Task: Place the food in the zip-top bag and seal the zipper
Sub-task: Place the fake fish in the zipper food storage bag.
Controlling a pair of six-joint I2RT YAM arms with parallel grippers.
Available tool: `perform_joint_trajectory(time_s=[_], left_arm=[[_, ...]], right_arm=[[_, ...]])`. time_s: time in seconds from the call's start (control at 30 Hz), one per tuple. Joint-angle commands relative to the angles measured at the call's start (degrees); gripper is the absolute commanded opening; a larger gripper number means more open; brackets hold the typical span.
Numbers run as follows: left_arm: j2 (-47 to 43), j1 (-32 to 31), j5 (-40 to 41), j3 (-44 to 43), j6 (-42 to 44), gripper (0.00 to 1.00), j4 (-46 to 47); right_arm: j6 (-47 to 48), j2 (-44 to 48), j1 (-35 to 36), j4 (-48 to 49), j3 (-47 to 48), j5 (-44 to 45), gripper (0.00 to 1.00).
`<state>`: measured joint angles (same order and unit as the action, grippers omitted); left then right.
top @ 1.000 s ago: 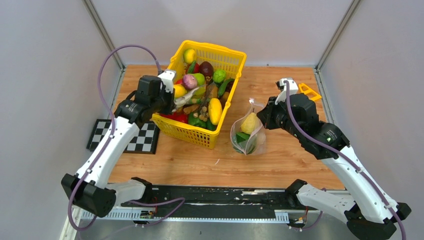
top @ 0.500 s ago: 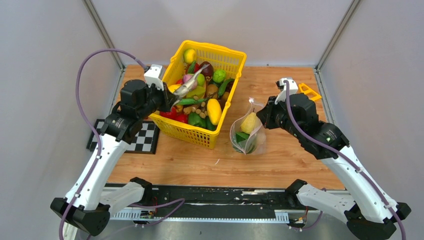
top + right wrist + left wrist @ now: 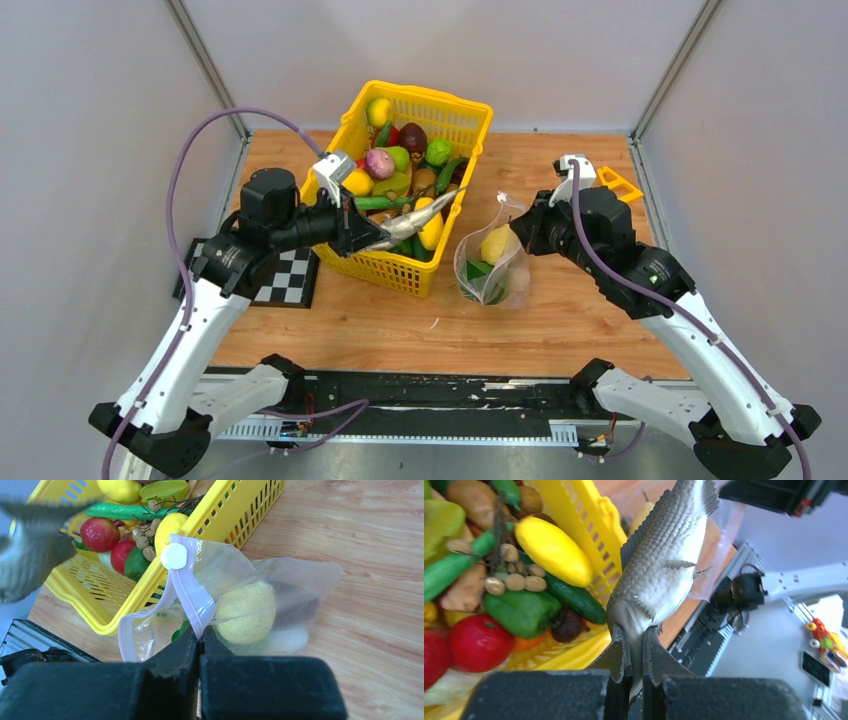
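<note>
My left gripper (image 3: 362, 238) is shut on the head of a grey toy fish (image 3: 405, 228), which hangs over the near right wall of the yellow basket (image 3: 470, 112). In the left wrist view the fish (image 3: 669, 565) sticks out from the gripper (image 3: 635, 636) toward the bag. The zip-top bag (image 3: 490, 270) hangs above the table right of the basket, with a yellow fruit (image 3: 245, 612) and a green piece (image 3: 483, 282) inside. My right gripper (image 3: 200, 632) is shut on the pink zipper (image 3: 192, 597) and holds the mouth up and open. More food (image 3: 400, 160) fills the basket.
A white slider (image 3: 174, 556) sits on the zipper strip, close to the basket rim. A checkerboard tile (image 3: 285, 275) lies left of the basket. A small orange part (image 3: 620, 185) rests at the back right. A black rail (image 3: 440, 390) runs along the near table edge.
The left arm has lifted the fish out of the basket and swung it right, toward the bag. The right gripper has kept its hold on the bag's mouth; the bag shifted slightly.
</note>
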<state>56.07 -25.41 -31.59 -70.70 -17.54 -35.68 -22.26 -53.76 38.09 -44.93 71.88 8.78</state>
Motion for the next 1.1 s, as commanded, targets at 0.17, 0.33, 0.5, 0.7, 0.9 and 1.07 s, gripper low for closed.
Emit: perform_joint_trajectory(time_s=[0.17,0.33,0.5,0.7,0.9,1.07], left_arm=[[0.04,-9.91,1.26,-6.85,0.69,0.0,-14.6],[4.48,-13.83,6.99,-10.78,-0.34,0.0,-22.78],[6.62,-14.24,6.02,-11.32,-3.99,0.0,-18.69],[9.13,-14.71,5.84,-9.74,-10.83,0.0,-9.68],[11.66,-16.99,5.45,-7.92,-15.56,0.0,-2.71],[14.94,-19.57,8.07,-10.55,-15.79,0.0,-4.26]], right_arm=[[-1.48,1.72,-0.15,7.41,-1.6,-0.25,0.0],[-1.62,1.33,-0.13,7.42,-1.32,-0.12,0.0],[-1.29,1.14,-0.12,7.36,-1.04,-1.22,0.0],[1.27,1.68,0.23,8.36,-1.83,-3.04,0.0],[3.15,3.52,1.53,11.09,-3.85,-2.14,0.0],[5.54,2.87,3.64,11.2,-3.32,-0.86,0.0]])
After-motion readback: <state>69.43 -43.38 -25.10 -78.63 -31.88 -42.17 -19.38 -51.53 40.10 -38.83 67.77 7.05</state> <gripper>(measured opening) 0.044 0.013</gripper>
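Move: The left hand holds the fake fish by the head, tail pointing right and outward. The zip-top bag's open mouth is roughly 21 cm to its right, 3 cm ahead and 5 cm lower. The basket's near corner lies about 9 cm right, 3 cm back and 15 cm down; the yellow squash is some 12 cm right, 10 cm ahead and 15 cm down. From the right hand, pinching the rim, the mouth's middle is 8 cm left, 1 cm ahead and slightly lower. Keeping its grip on the fish head, the left hand brings the tail to the bag mouth and just past the rim: first it pulls back about 7 cm, then swings right and partly forward again, ending some 7 cm farther right and 3 cm lower, with the wrist tilting the tail down by some 15 degrees. The right hand keeps pinching the rim, drifting only slightly left. ##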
